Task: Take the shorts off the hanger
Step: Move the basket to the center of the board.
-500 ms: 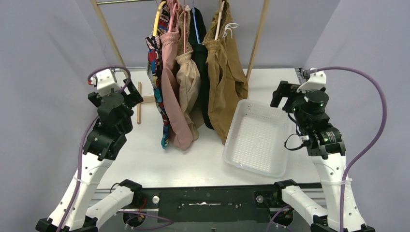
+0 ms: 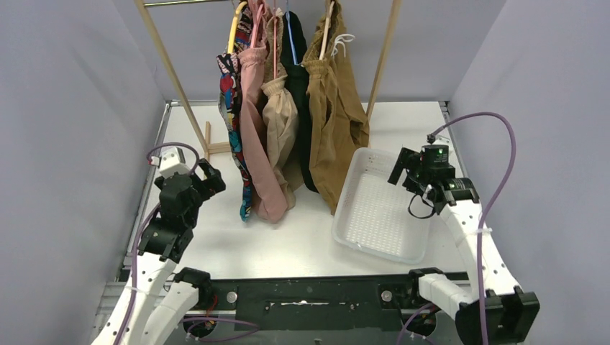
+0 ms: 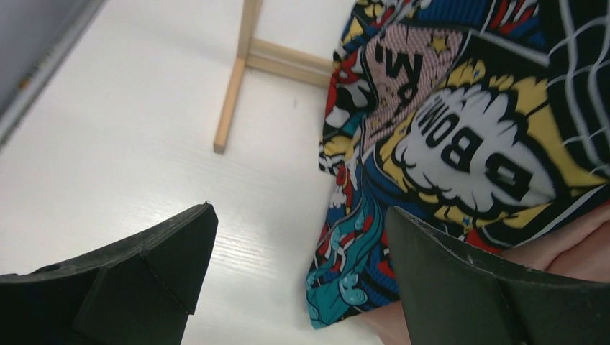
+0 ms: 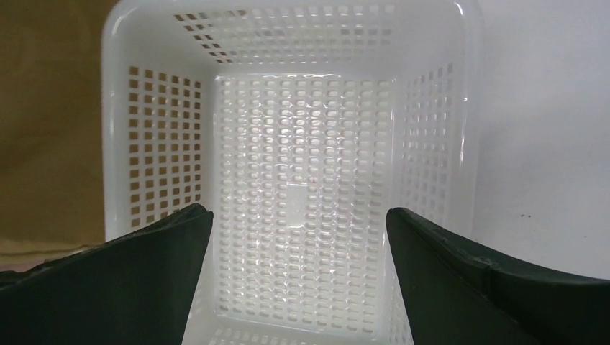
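Five pairs of shorts hang side by side from hangers (image 2: 234,29) on a rail: comic print (image 2: 231,108), dusty pink (image 2: 253,129), beige (image 2: 282,122), black (image 2: 298,86) and tan-brown (image 2: 334,115). My left gripper (image 2: 208,180) is open and well above the table, just left of the comic print hem. In the left wrist view the comic print shorts (image 3: 446,129) hang right of the gap in my left gripper (image 3: 301,212), untouched. My right gripper (image 2: 399,167) is open at the white basket's right side, holding nothing. Through my right gripper (image 4: 298,210) I see the basket's inside.
The white perforated basket (image 2: 381,248) lies right of the shorts, its wall (image 4: 158,144) beside the tan-brown cloth (image 4: 50,129). The wooden rack's slanted legs (image 2: 169,72) (image 2: 383,57) and its foot (image 3: 234,100) stand on the table. Grey walls close in both sides.
Both arms have dropped lower. The left gripper has come down toward the comic print hem. The right gripper has sunk toward the basket's right edge.
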You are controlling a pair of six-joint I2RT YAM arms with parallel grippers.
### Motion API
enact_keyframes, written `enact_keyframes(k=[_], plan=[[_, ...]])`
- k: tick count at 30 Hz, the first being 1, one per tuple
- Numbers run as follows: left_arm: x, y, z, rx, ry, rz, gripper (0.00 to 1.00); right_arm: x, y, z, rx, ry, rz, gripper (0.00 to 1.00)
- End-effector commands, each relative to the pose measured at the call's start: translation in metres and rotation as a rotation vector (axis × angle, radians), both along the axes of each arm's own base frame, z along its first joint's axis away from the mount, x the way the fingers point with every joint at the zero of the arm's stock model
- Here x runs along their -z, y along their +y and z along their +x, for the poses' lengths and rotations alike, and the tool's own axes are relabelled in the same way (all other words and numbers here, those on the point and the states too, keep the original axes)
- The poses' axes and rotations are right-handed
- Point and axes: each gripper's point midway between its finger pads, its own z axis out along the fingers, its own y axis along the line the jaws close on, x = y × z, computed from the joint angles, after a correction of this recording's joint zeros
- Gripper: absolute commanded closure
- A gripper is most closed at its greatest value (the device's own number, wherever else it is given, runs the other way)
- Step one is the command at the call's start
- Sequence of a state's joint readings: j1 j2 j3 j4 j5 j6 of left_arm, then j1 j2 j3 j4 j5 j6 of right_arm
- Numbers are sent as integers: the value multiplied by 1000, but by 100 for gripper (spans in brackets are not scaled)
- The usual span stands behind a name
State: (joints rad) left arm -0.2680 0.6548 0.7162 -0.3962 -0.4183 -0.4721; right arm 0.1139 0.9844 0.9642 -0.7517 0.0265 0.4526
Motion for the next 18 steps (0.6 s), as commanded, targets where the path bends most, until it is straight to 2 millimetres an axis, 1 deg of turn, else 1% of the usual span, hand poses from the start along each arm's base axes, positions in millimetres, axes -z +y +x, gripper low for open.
enact_keyframes(k=[1, 3, 5, 8, 9, 11, 13, 15, 18], plan=[[6, -34, 5, 162, -24, -121, 11, 21, -10, 27, 94, 42, 56, 2], [17, -40, 4, 188, 6, -137, 11, 37, -14, 39, 106, 96, 75, 2], [28, -46, 3, 220, 36, -151, 11, 51, -8, 51, 74, 142, 93, 2], [42, -52, 0, 252, 70, -159, 11, 66, 1, 71, 39, 189, 51, 2], [45, -53, -1, 262, 78, -161, 11, 73, -2, 77, 53, 206, 31, 2], [51, -56, -4, 282, 90, -161, 11, 86, -18, 88, 119, 252, -24, 2], [56, -58, -7, 299, 96, -163, 11, 92, -41, 101, 184, 273, -111, 2], [59, -61, -9, 320, 95, -165, 11, 92, -61, 115, 221, 277, -156, 2], [60, -64, -11, 346, 88, -159, 11, 87, -98, 146, 254, 253, -236, 2]])
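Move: The basket's far rim, where the right hand is heading, has its middle some 13 cm ahead of that hand, neither left nor right, and about 15 cm below; the basket's middle is 1 cm back, 2 cm left. The brown trousers' hem hangs roughly 17 cm left and 3 cm ahead, and the rack foot stands some 20 cm ahead, 12 cm left. From the left hand that rim is about 13 cm ahead, 53 cm right and 20 cm lower. Down first, then mostly forward over the basket to its far rim, the right hand sinks about 12 cm and reaches 10 cm out, slipping some 4 cm right near the end. Its wide-open fingers tip some 20 degrees further down; contact can't be made out. The left hand, also open, sinks about 8 cm and shifts right towards the patterned trousers. ##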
